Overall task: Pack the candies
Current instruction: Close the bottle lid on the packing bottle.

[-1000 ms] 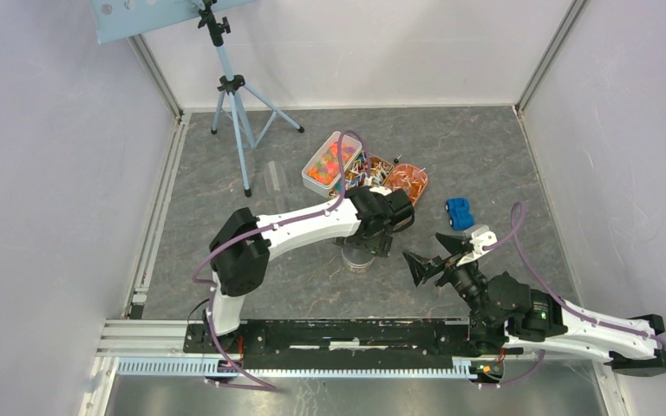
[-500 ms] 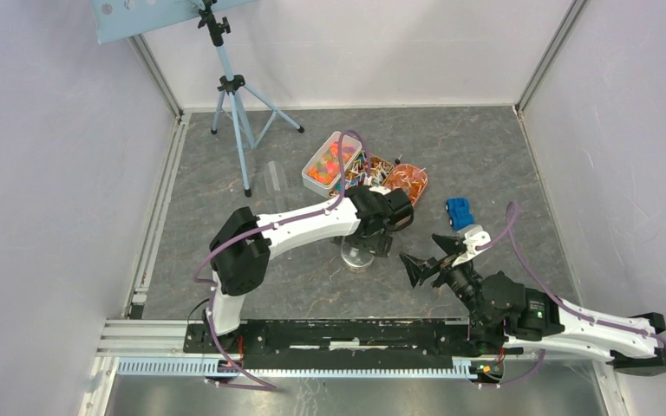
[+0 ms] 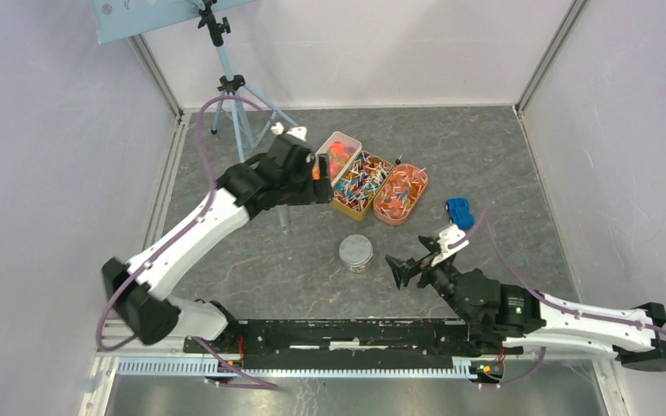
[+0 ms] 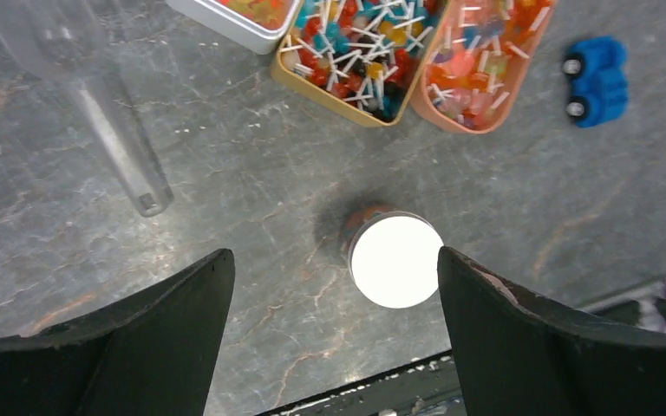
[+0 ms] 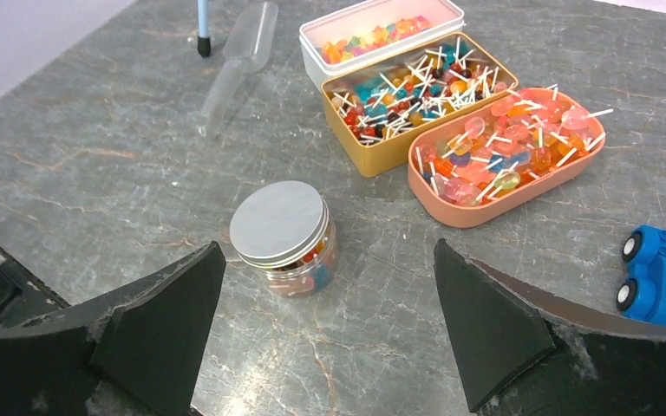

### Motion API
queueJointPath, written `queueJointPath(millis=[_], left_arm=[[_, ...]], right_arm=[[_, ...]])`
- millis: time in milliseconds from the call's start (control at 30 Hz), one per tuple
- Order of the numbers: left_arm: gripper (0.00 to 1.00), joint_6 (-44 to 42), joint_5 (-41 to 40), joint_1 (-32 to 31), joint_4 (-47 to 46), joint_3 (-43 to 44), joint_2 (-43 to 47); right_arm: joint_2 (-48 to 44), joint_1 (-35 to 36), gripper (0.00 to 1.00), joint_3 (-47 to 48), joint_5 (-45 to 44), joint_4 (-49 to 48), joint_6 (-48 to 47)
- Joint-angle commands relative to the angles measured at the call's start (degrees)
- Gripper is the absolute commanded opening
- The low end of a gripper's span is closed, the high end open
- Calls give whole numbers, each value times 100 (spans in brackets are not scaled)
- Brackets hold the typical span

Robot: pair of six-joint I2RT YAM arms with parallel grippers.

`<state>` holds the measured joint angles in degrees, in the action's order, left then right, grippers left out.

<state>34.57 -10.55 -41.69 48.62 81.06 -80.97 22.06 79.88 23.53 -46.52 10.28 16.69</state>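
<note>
The candies lie in three open tins at the back: unwrapped orange and red ones in a white tin (image 3: 343, 146) (image 5: 381, 33), stick-wrapped ones in a gold tin (image 3: 360, 182) (image 4: 355, 54) (image 5: 416, 97) and in a pink oval tin (image 3: 401, 191) (image 4: 482, 62) (image 5: 507, 149). A small clear jar (image 3: 355, 252) (image 5: 283, 236) (image 4: 396, 261) with a silver lid on holds some candies. My left gripper (image 3: 312, 178) (image 4: 334, 286) hangs open and empty, high up near the white tin. My right gripper (image 3: 408, 260) (image 5: 328, 269) is open and empty, high up too, just right of the jar.
A blue toy car (image 3: 460, 211) (image 4: 596, 80) (image 5: 661, 277) stands right of the pink tin. A clear plastic scoop (image 4: 114, 121) (image 5: 239, 54) lies left of the tins. A tripod (image 3: 234, 95) stands at the back left. Walls close in the table.
My left arm has lifted off the jar and swung back and to the left, uncovering the lidded jar. My right gripper has crept a little left toward the jar.
</note>
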Motion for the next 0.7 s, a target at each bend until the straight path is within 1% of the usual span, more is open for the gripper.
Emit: queueJointPath(millis=[0, 67, 133, 200, 267, 367, 433, 533, 600, 667], left_arm=[[91, -326, 1283, 395, -1019, -1005, 675], [86, -15, 2126, 720, -1440, -1562, 951], [79, 348, 3100, 968, -2153, -2248, 1150], [74, 631, 3372, 1005, -2702, -2748, 1273], [72, 733, 3523, 1005, -2972, -3093, 1241], [69, 718, 3653, 983, -3081, -3351, 998], [67, 702, 3750, 973, -3268, -3495, 880], [65, 671, 3613, 920, -3430, -3625, 784], [60, 709, 3576, 839, -3612, -3685, 670], [56, 737, 3521, 760, -3763, -3718, 530]], right_arm=[[740, 24, 98, 266, 62, -457, 0], [1151, 21, 98, 494, 71, -450, 19], [1516, 11, 98, 652, 84, -536, -19], [1878, -122, 98, 774, 159, -585, -66], [2201, -504, 98, 828, 531, -624, -57], [2390, -1249, 96, 692, 1606, -955, 111], [2422, -1777, 90, 482, 2300, -1356, 243], [2598, -2261, 81, 304, 3058, -1682, 352], [2789, -2430, 72, 293, 3300, -1772, 340], [2978, -2556, 61, 256, 3423, -1854, 348]])
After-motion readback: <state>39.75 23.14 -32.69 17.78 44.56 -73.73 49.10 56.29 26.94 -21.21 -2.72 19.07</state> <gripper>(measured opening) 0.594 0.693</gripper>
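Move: The lidded packing bottle stands about 9 cm back, 10 cm to the right and 16 cm below the left hand. From the right hand it lies some 6 cm ahead, 11 cm to the left and 16 cm below. The gold lollipop box is about 11 cm ahead and 11 cm to the right of the left hand, some 18 cm below. The pink candy box lies about 23 cm straight ahead of the right hand, 16 cm below. The packing bottle is closed in on from both sides: the left hand sinks about 11 cm and draws back 6 towards its left side, rolling left-side-down and tipping its fingers further down. The right hand slides left and down, then forward, some 9 cm in all, towards its right side, tipping down slightly. Both wide-open grippers partly close; neither visibly grips the bottle. ##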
